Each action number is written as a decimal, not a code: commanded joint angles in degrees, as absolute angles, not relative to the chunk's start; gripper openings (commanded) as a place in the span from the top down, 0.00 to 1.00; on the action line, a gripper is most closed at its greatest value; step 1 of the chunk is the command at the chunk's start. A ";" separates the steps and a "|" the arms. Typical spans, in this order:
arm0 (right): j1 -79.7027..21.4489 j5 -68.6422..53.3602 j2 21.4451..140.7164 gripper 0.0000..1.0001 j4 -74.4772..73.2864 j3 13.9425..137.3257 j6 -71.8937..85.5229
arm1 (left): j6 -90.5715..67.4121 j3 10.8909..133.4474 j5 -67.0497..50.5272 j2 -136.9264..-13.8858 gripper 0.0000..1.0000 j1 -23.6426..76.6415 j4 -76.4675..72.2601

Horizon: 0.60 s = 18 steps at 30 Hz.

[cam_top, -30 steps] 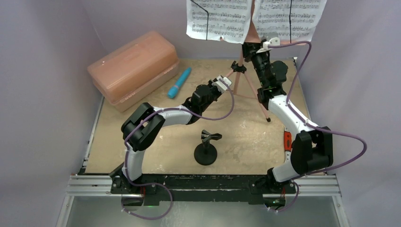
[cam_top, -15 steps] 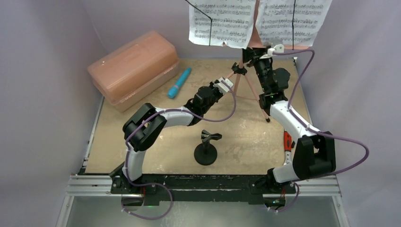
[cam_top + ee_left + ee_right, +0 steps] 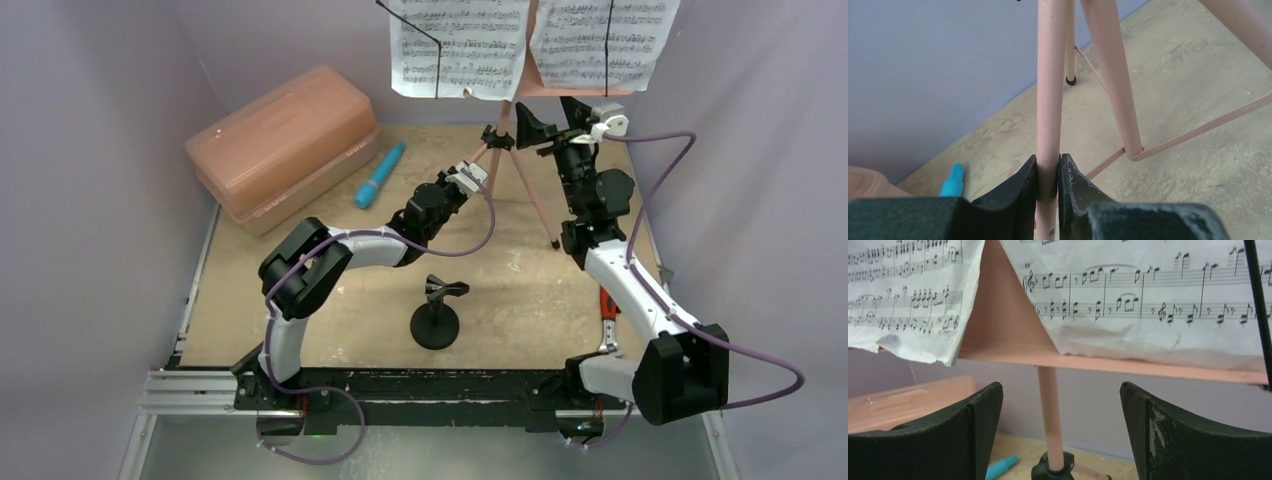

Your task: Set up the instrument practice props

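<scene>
The pink music stand [image 3: 497,176] stands on its tripod at the back of the table. Two white sheet-music pages [image 3: 460,45] [image 3: 603,40] rest on its shelf [image 3: 1098,360]. My left gripper [image 3: 476,168] [image 3: 1048,162] is shut on the stand's near left leg [image 3: 1050,75]. Just under the shelf, my right gripper [image 3: 548,120] [image 3: 1059,387] is open, its fingers [image 3: 973,425] wide on either side of the post [image 3: 1050,415] without touching it. The cyan microphone [image 3: 379,175] [image 3: 1000,467] lies on the table left of the stand. The black mic stand [image 3: 435,315] is upright near the front centre.
A large translucent pink case [image 3: 283,148] [image 3: 908,400] sits at the back left, beside the microphone. The tripod's other legs [image 3: 1110,75] and thin braces [image 3: 1198,130] spread across the table behind my left gripper. Purple walls enclose the table on three sides.
My right gripper has opened wide, let go of the stand's post and drawn back to the right. The shelf with the pages shifted slightly. The left arm held still on the leg.
</scene>
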<state>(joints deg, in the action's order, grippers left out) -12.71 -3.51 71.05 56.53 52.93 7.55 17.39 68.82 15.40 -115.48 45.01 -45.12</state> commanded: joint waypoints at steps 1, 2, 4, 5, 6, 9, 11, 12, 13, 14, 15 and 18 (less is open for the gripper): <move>-12.53 -2.11 67.61 0.10 54.87 50.41 8.50 | 15.44 68.08 15.60 -112.24 0.86 44.83 -49.25; -12.45 -2.13 67.09 0.10 54.21 49.84 8.54 | 15.48 68.08 15.36 -112.01 0.80 44.82 -49.56; -12.48 -2.11 66.36 0.10 53.47 48.54 8.92 | 15.40 68.23 15.21 -111.61 0.67 44.82 -49.91; -12.48 -1.90 65.95 0.10 53.17 47.94 9.31 | 15.32 68.40 15.28 -111.36 0.61 44.85 -49.84; -12.48 -1.67 65.78 0.10 52.67 47.44 9.84 | 15.14 68.55 15.43 -111.13 0.57 44.85 -49.76; -12.48 -1.24 65.27 0.10 51.58 46.20 10.74 | 14.52 68.48 16.61 -110.05 0.46 44.84 -50.34; -12.48 -1.26 65.05 0.10 51.14 45.55 11.33 | 13.88 68.31 18.12 -109.03 0.37 44.87 -51.14; -12.48 -1.28 64.92 0.10 50.95 45.17 11.62 | 13.68 68.29 18.85 -108.56 0.32 44.87 -51.16; -12.48 -1.24 64.83 0.10 50.85 44.76 11.77 | 13.86 68.27 19.78 -108.15 0.28 44.89 -50.90; -12.48 -1.24 64.67 0.10 50.57 44.55 11.97 | 14.16 68.20 20.75 -107.53 0.26 44.84 -50.51; -12.48 -1.23 64.48 0.10 50.21 44.30 12.24 | 14.40 67.99 21.82 -106.92 0.25 44.77 -50.26; -12.48 -1.26 63.64 0.10 48.62 43.43 13.57 | 15.53 66.15 24.09 -104.86 0.23 44.47 -50.27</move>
<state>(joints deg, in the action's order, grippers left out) -12.71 -2.39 66.17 49.04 44.34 11.18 15.49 68.27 19.57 -110.15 45.01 -47.33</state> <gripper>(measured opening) 0.903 0.755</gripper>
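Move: The left fingers are closed round the music stand's left leg, with the black tripod hub about 3 cm ahead, 4 cm right and 8 cm above; the blue microphone lies some 19 cm left, 2 cm back and 14 cm below. From the open right hand, that hub is roughly 8 cm ahead, 5 cm left and 20 cm below, and the desk's lower edge about 6 cm ahead, 1 cm left and 5 cm above. Left releases the leg, rising about 5 cm; right, open, sinks 7 cm towards the hub, tilting down. ##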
